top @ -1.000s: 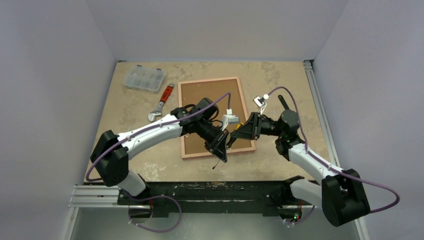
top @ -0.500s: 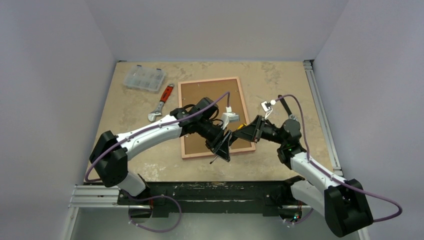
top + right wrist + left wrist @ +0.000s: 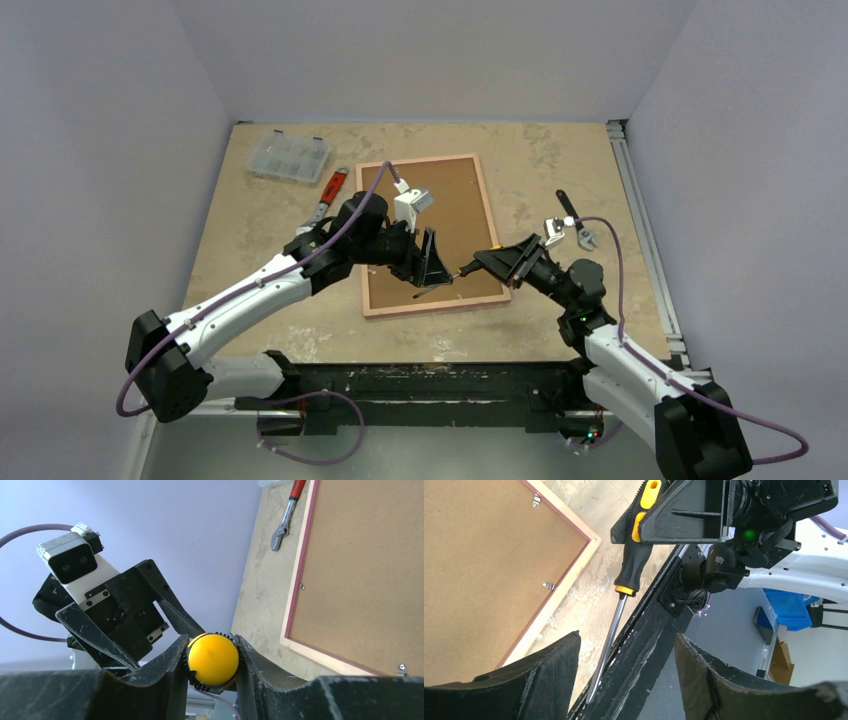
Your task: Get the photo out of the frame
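Note:
The frame lies face down on the table, its brown fibreboard back up, with small metal clips along the pink rim. The photo is hidden under that back. My right gripper hovers over the frame's near right corner, shut on the black and yellow handle of a screwdriver. Its steel shaft points toward my left gripper, which is open, the shaft tip lying loose between its fingers. In the top view my left gripper hangs over the frame's near edge.
A red-handled wrench and a clear compartment box lie left of the frame. A small black-handled wrench lies to its right. A metal rail runs along the table's right edge.
My left gripper has opened, let go of the screwdriver shaft and moved up and forward. My right arm has dropped lower and to the right, keeping hold of the handle.

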Controlling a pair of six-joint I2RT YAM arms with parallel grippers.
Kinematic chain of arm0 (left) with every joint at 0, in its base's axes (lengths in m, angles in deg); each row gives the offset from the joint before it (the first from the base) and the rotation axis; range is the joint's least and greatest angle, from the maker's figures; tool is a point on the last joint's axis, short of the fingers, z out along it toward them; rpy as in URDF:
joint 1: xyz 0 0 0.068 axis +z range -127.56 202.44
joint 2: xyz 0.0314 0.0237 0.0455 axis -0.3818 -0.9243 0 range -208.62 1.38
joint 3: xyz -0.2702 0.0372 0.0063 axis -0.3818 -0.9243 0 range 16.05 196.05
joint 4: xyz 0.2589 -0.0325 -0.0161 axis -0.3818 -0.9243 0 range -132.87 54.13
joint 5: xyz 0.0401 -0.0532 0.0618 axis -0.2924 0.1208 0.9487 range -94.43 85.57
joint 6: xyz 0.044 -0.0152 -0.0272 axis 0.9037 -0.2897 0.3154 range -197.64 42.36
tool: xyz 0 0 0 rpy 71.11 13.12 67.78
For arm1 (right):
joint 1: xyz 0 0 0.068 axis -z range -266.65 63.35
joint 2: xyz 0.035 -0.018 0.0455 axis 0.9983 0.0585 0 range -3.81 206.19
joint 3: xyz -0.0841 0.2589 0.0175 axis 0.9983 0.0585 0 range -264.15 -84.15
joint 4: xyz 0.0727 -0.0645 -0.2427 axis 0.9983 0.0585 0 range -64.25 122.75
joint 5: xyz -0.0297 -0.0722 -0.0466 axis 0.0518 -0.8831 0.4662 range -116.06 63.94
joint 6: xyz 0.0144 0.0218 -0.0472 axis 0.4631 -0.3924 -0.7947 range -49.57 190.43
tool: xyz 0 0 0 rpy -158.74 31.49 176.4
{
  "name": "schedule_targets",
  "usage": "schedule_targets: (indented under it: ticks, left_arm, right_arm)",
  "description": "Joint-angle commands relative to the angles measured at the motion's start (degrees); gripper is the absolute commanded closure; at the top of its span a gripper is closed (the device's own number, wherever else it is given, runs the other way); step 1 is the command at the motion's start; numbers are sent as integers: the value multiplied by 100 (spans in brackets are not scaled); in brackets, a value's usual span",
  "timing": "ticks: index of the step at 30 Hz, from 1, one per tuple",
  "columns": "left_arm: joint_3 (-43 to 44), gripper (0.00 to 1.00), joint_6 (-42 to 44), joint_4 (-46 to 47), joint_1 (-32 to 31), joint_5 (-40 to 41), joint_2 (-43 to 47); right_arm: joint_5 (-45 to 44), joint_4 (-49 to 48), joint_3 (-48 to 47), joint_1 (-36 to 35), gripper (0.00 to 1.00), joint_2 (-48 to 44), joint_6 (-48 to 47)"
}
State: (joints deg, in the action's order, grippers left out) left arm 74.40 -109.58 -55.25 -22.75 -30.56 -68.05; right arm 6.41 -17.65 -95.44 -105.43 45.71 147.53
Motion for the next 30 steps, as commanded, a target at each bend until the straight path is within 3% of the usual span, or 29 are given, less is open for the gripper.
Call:
schedule_targets:
  ticks: [1, 9, 10, 13, 15, 17, 19, 22, 24, 28, 30]
  left_arm:
    - [6, 36, 6, 426, -48, -345, -263]
    - [74, 41, 357, 95, -87, -582, -446]
    - [60, 45, 382, 123, -87, -679, -462]
    - [158, 81, 504, 38, -87, -979, -549]
    - [281, 97, 686, -214, -73, -1074, -577]
    - [356, 100, 894, -447, -32, -1113, -532]
    - [376, 100, 1149, -644, 23, -1184, -391]
    - [432, 100, 1623, -1012, 94, -1381, -216]
    - [450, 100, 1979, -1201, 98, -1815, -143]
    - [362, 100, 2562, -1382, 98, -2405, -30]
    - [349, 100, 2723, -1458, 98, -2519, -63]
  right_arm:
    - [-575, -448, 22, -192, 100, -93, 489]
    - [-704, -466, 102, -317, 100, -311, 818]
    - [-684, -580, 142, -333, 100, -311, 885]
    - [-527, -802, 163, -350, 100, -317, 968]
    - [-298, -767, 122, -347, 100, -372, 810]
    - [52, -90, -91, -353, 99, -434, 209]
    - [585, 1122, -543, -352, 81, -458, -846]
    - [1013, 3191, -1382, -346, 36, -516, -2595]
    - [1192, 4321, -1914, -353, 17, -478, -3605]
    - [2378, 4884, -2370, -351, 13, -184, -4456]
    - [2882, 4591, -2302, -378, 13, -97, -4309]
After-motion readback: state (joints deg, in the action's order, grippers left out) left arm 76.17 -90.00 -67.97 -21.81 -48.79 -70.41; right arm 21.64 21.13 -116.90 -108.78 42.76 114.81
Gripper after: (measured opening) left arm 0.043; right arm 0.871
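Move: Just below the open left fingers, about 4 cm down and 2 cm back, level sideways, is the screwdriver's shank; the handle is some 8 cm to the right, 2 cm ahead and 2 cm lower. The upturned frame's middle is roughly 13 cm ahead, straight in line, 18 cm below. From the right hand, which holds the handle, the shank is about 9 cm left, 4 cm back and 3 cm lower. Sinking about 2 cm and edging right and slightly back, the left hand brings its open fingers around the shank and shuts them on it, then carries it some 4 cm back and 3 cm left, turning about 20 degrees clockwise. Once that grip is made, the right hand opens off the handle, tilting some 30 degrees while going back, up and a little left. ##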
